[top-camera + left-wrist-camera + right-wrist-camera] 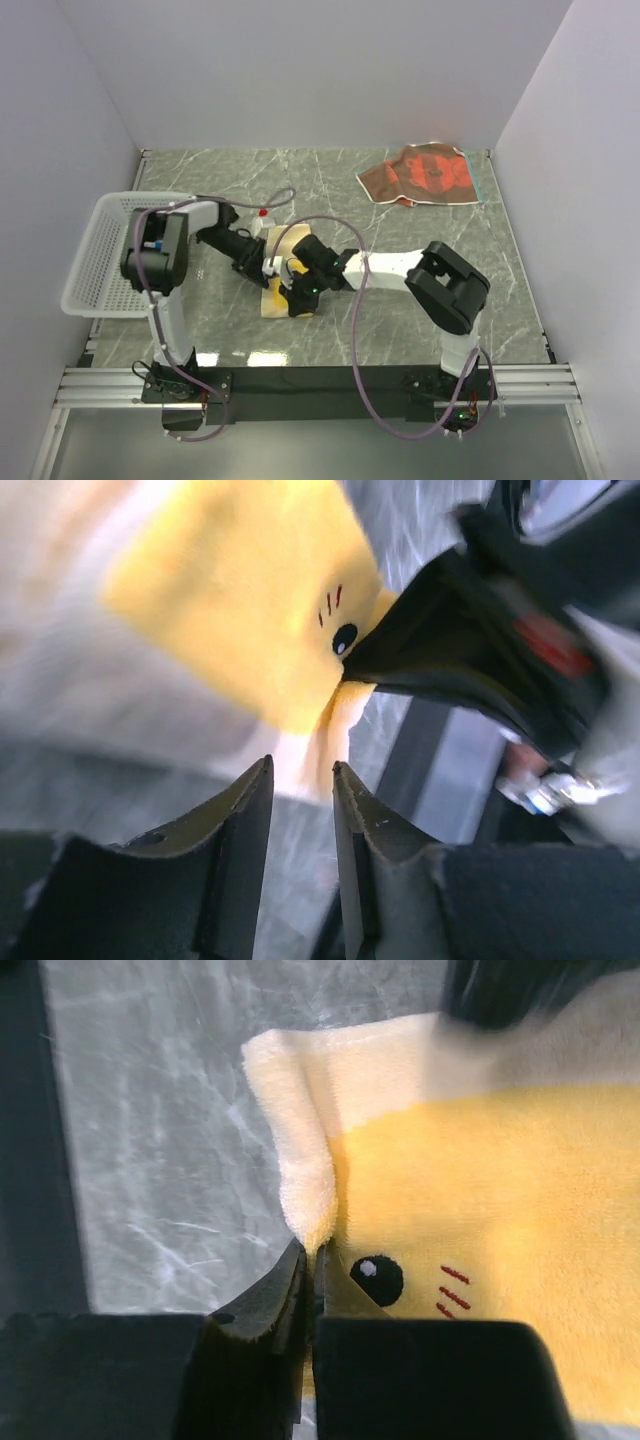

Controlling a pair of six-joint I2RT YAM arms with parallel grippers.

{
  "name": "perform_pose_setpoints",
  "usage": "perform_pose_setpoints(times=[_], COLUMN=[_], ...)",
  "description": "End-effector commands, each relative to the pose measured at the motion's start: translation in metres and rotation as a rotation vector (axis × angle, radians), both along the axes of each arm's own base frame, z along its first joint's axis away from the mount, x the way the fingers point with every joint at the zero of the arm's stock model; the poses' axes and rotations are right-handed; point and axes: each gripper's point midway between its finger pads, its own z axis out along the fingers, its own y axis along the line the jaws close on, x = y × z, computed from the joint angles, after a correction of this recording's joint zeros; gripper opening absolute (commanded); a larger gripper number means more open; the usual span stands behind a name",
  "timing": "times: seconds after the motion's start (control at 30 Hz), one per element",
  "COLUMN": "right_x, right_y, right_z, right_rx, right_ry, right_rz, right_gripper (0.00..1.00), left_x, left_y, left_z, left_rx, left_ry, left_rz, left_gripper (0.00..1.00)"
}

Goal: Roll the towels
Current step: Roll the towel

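Observation:
A yellow towel (281,246) with a cream underside and a stitched face lies folded on the marble table between my two grippers. My right gripper (315,1248) is shut on the towel's folded cream edge (305,1175), right beside the black embroidered eye; in the top view it (297,292) sits over the towel's near end. My left gripper (302,770) stands open just short of the towel's corner (320,750), with nothing between its fingers. The yellow towel (250,610) fills the upper part of the left wrist view. A brown-and-orange patterned towel (425,172) lies spread flat at the back right.
A white mesh basket (100,255) stands at the left edge, next to the left arm. White walls close off the table at the back and both sides. Purple cables loop from both arms over the near middle of the table.

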Motion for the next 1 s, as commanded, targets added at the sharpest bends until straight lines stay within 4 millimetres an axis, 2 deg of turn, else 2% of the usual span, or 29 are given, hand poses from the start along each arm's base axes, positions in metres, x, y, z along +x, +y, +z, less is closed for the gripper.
perform_pose_setpoints(times=[0.0, 0.07, 0.1, 0.13, 0.17, 0.2, 0.23, 0.3, 0.37, 0.4, 0.43, 0.47, 0.5, 0.53, 0.57, 0.63, 0.67, 0.7, 0.77, 0.8, 0.83, 0.9, 0.97], right_x=[-0.032, -0.032, -0.03, -0.033, -0.028, -0.031, -0.03, -0.028, -0.019, -0.018, -0.014, -0.012, -0.011, -0.006, -0.005, -0.004, -0.003, -0.003, 0.0, -0.001, 0.0, 0.0, 0.001], right_y=[-0.013, -0.008, -0.009, -0.011, -0.005, -0.006, -0.006, -0.004, -0.004, -0.006, -0.007, -0.008, -0.009, -0.011, -0.012, -0.014, -0.016, -0.017, -0.017, -0.019, -0.019, -0.018, -0.018], right_z=[-0.007, -0.004, -0.013, -0.015, -0.011, -0.016, -0.016, -0.018, -0.02, -0.025, -0.024, -0.025, -0.027, -0.028, -0.029, -0.033, -0.034, -0.037, -0.038, -0.042, -0.042, -0.046, -0.048], right_rx=[-0.038, -0.034, -0.053, -0.08, -0.068, -0.065, -0.072, -0.059, -0.052, -0.062, -0.051, -0.046, -0.047, -0.035, -0.033, -0.037, -0.035, -0.037, -0.037, -0.045, -0.051, -0.057, -0.06], right_ry=[0.339, 0.408, 0.454, 0.51, 0.536, 0.626, 0.676, 0.742, 0.769, 0.791, 0.813, 0.828, 0.858, 0.873, 0.883, 0.894, 0.898, 0.903, 0.906, 0.918, 0.928, 0.934, 0.938], right_rz=[0.008, 0.003, -0.012, -0.023, -0.021, -0.021, -0.042, -0.052, -0.077, -0.09, -0.099, -0.108, -0.122, -0.134, -0.139, -0.149, -0.153, -0.158, -0.159, -0.161, -0.166, -0.165, -0.17], right_gripper=[0.0, 0.0, 0.0, 0.0, 0.0, 0.0, 0.0, 0.0, 0.0, 0.0, 0.0, 0.0, 0.0, 0.0, 0.0, 0.0, 0.0, 0.0, 0.0, 0.0, 0.0, 0.0, 0.0], left_x=[0.032, 0.037, 0.042, 0.049, 0.042, 0.042, 0.04, 0.032, 0.028, 0.024, 0.01, 0.003, -0.009, -0.014, -0.034, -0.042, -0.046, -0.05, -0.053, -0.06, -0.055, -0.056, -0.046], left_y=[0.018, 0.03, 0.045, 0.051, 0.057, 0.066, 0.07, 0.077, 0.082, 0.081, 0.078, 0.072, 0.055, 0.053, 0.036, 0.027, 0.022, 0.008, 0.004, -0.004, -0.01, -0.015, -0.02], left_z=[0.034, 0.045, 0.047, 0.06, 0.058, 0.059, 0.073, 0.067, 0.072, 0.081, 0.066, 0.063, 0.068, 0.062, 0.047, 0.042, 0.04, 0.044, 0.032, 0.026, 0.028, 0.017, 0.02], left_rx=[-0.048, -0.042, -0.03, -0.025, -0.011, 0.022, 0.042, 0.099, 0.14, 0.167, 0.173, 0.169, 0.139, 0.17, 0.133, 0.125, 0.113, 0.073, 0.093, 0.077, 0.072, 0.09, 0.108], left_ry=[-0.226, -0.286, -0.299, -0.374, -0.379, -0.422, -0.53, -0.649, -0.851, -0.994, -1.022, -1.082, -1.177, -1.235, -1.245, -1.335, -1.363, -1.417, -1.432, -1.425, -1.454, -1.447, -1.499], left_rz=[0.067, 0.14, 0.205, 0.248, 0.272, 0.289, 0.275, 0.246, 0.219, 0.156, 0.103, 0.041, -0.06, -0.13, -0.225, -0.283, -0.308, -0.354, -0.385, -0.416, -0.413, -0.44, -0.416], left_gripper=[0.36, 0.37, 0.37, 0.37, 0.37, 0.38, 0.38, 0.39, 0.46, 0.5, 0.52, 0.52, 0.54, 0.54, 0.55, 0.58, 0.58, 0.59, 0.59, 0.59, 0.59, 0.59, 0.59])
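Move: The right hand already pinches the yellow towel's near edge, the towel's middle lying about 8 cm ahead and 1 cm left of it. The left hand has just come free; from it the towel's near-left corner lies about 8 cm back, level sideways and 4 cm below, and the towel's middle about 2 cm ahead and 5 cm to the right. The white basket stands some 27 cm to its left and 5 cm farther out. From the right hand that corner is about 1 cm back and 6 cm left. Keeping its shut pinch on the towel's near edge, the right hand stays almost in place and rolls about 55 degrees around its left-pointing fingers, its top going forward. The left hand arcs up some 7 cm and out to the left, then swings back and down to the near-left corner, about 8 cm nearer the base, rolling about 80 degrees the opposite way and opening wider for a new grip. ##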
